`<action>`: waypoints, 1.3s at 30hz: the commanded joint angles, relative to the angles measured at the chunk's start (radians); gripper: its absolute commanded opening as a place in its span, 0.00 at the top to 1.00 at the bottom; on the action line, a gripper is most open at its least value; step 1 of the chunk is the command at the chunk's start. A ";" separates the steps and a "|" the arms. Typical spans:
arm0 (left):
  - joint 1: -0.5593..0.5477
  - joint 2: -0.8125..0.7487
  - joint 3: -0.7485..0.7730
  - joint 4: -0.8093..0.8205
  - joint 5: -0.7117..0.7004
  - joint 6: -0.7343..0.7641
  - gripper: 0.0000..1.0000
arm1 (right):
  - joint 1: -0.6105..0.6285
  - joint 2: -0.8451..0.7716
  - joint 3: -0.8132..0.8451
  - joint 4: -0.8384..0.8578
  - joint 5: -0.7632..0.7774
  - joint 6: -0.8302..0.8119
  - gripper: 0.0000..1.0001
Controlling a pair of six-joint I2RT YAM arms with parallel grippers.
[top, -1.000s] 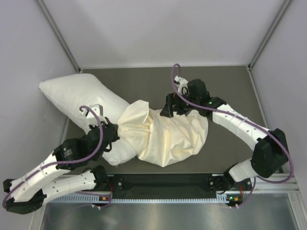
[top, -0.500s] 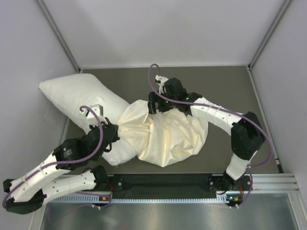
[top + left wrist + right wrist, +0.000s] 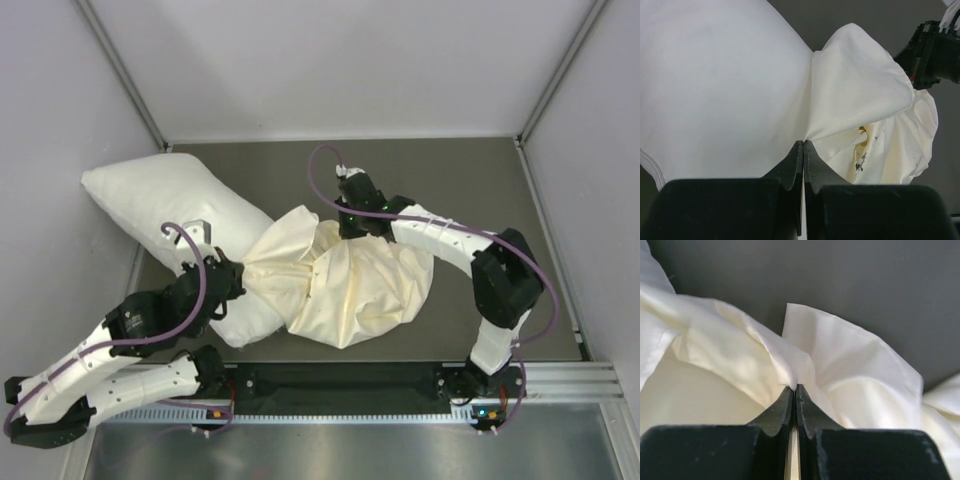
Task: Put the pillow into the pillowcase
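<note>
The white pillow (image 3: 165, 205) lies slanted at the left of the dark table, its near end inside the cream pillowcase (image 3: 360, 290), which is bunched round it mid-table. My left gripper (image 3: 240, 275) is shut on the pillowcase's edge where it meets the pillow; the left wrist view shows its jaws (image 3: 803, 143) pinching cream cloth (image 3: 860, 95) against the white pillow (image 3: 720, 85). My right gripper (image 3: 345, 228) is shut on a fold at the pillowcase's far edge; the right wrist view shows its jaws (image 3: 794, 387) closed on cream cloth (image 3: 850, 370).
Grey enclosure walls (image 3: 70, 110) stand close on the left, back and right. The pillow's far corner touches the left wall. A metal rail (image 3: 340, 380) with the arm bases runs along the near edge. Dark table surface (image 3: 480, 180) shows at the back right.
My right arm has swung left along the pillowcase's far edge, then pulled back slightly toward the middle, holding the cloth. The pillowcase has bunched more at its opening. The left arm has barely moved.
</note>
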 commanded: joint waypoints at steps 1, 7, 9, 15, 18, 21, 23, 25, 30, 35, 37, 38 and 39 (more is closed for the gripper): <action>0.000 0.010 0.029 0.050 0.021 0.039 1.00 | -0.009 -0.200 0.001 -0.032 0.152 -0.017 1.00; 0.000 0.038 0.018 0.131 0.086 0.084 1.00 | -0.081 -0.472 -0.063 -0.040 0.147 -0.055 1.00; 0.000 0.047 0.016 0.155 0.104 0.098 1.00 | -0.098 -0.533 -0.069 -0.055 0.144 -0.069 1.00; 0.002 0.105 0.019 0.260 0.207 0.148 1.00 | -0.155 -0.767 -0.046 -0.112 0.146 -0.110 1.00; 0.000 0.140 0.015 0.320 0.273 0.168 1.00 | -0.185 -0.862 -0.004 -0.144 0.161 -0.139 1.00; 0.000 0.168 0.006 0.375 0.319 0.177 1.00 | -0.210 -0.939 0.067 -0.185 0.201 -0.173 1.00; 0.000 0.179 -0.008 0.415 0.375 0.180 1.00 | -0.213 -0.975 0.137 -0.225 0.250 -0.191 1.00; -0.004 0.189 -0.022 0.482 0.440 0.177 1.00 | -0.213 -1.001 0.206 -0.253 0.283 -0.205 1.00; -0.094 0.286 -0.042 0.614 0.452 0.170 1.00 | -0.213 -0.993 0.305 -0.284 0.363 -0.259 1.00; -0.132 0.409 0.053 0.642 0.350 0.191 1.00 | -0.213 -0.881 0.339 -0.273 0.255 -0.273 1.00; -0.132 0.426 0.080 0.649 0.282 0.217 1.00 | -0.221 -0.819 0.362 -0.256 0.236 -0.279 1.00; -0.132 0.432 0.088 0.674 0.273 0.234 1.00 | -0.227 -0.799 0.380 -0.256 0.236 -0.284 1.00; -0.132 0.441 0.099 0.683 0.279 0.248 1.00 | -0.239 -0.764 0.403 -0.262 0.232 -0.284 1.00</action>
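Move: The left hand already grips one corner of the pillowcase, whose crumpled middle lies about 22 cm to its right, 5 cm ahead and some 20 cm below. The pillow's middle is roughly 19 cm to its left, 16 cm ahead and 17 cm below. From the right hand, already shut on the far edge, the pillowcase's middle is about 11 cm back, 2 cm right and 6 cm below; the pillow's middle lies some 39 cm left, 1 cm back and 2 cm below. Both hands keep their pinch on the pillowcase. The right hoists its edge steeply, a little over 40 cm, while swinging right and drawing back, its fingers tipping up from steeply down to nearly level, then eases forward again a few centimetres at the end. The left carries its corner about 20 cm to the right at nearly the same height, away from the pillow, turning some 30 degrees clockwise. ##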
